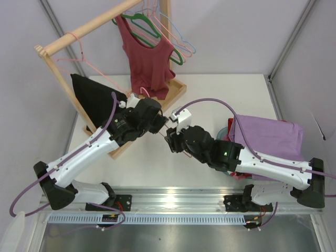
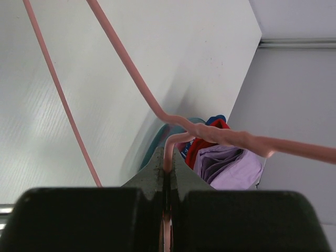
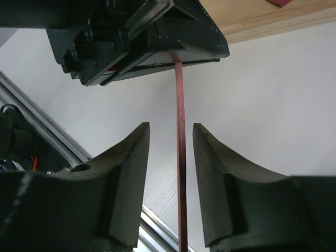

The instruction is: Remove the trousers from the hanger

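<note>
My left gripper is shut on the hanger, a thin pale pink wire with nothing hanging on it, held over the middle of the table. Its bars run up and left across the left wrist view. My right gripper faces the left one, open. One straight bar of the hanger passes between its fingers without touching either. The lilac trousers lie bunched at the table's right side, behind the right arm and away from both grippers.
A wooden clothes rack stands at the back left. It carries a maroon top, green and blue hangers, another pink hanger and a black garment. A teal container with red cloth sits under the trousers.
</note>
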`<state>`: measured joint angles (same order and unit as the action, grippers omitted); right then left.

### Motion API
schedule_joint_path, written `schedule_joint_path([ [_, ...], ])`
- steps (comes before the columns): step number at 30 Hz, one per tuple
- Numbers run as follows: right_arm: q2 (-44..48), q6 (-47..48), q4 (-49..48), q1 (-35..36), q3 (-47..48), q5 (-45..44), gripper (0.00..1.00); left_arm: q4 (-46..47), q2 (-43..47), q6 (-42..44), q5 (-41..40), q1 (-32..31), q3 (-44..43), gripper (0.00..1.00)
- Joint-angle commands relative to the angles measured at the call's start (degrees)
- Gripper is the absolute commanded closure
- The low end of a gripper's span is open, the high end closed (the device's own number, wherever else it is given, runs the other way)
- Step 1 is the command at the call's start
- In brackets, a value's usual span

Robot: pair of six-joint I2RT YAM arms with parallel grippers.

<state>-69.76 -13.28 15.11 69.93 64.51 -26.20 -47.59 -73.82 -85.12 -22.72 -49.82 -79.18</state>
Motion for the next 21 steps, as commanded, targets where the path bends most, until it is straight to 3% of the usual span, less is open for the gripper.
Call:
schedule_joint_path([
  [1, 0.9, -0.6, -1.3, 0.4, 0.0, -2.4, 0.57, 3.4, 1.0, -1.7, 0.7, -0.5, -0.4, 1.00],
  [4, 0.9, -0.3, -1.0, 0.5, -0.2, -1.0, 0.62, 3.9, 1.9, -1.5, 0.7, -0.5, -0.2, 1.00],
  [10, -0.6, -0.5, 0.8, 1.0, 0.3, 0.7, 0.61, 5.4, 2.6, -1.6, 0.0, -0.5, 1.1, 1.00],
  [21, 0.1, -0.6, 3.7, 1.3, 0.4, -1.3, 0.82, 6.1, 3.1, -0.9, -1.1, -0.5, 1.0, 1.00],
])
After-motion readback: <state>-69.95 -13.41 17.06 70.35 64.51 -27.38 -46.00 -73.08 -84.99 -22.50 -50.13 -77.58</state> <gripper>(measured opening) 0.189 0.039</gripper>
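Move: The right hand's half-open fingers already straddle the empty pink hanger's rod, practically at its hand point. The left gripper, holding that hanger, is about 6 cm ahead and 3 cm left, roughly level; from the left hand, the rod spot lies 6 cm back and 3 cm right. From the right hand, the black trousers hang some 28 cm left and 15 cm ahead, the maroon tank top 8 cm left and 25 cm ahead, both near hand height. Right fingers close most of the way around the rod, sinking about 1 cm, while the left keeps its grip. ##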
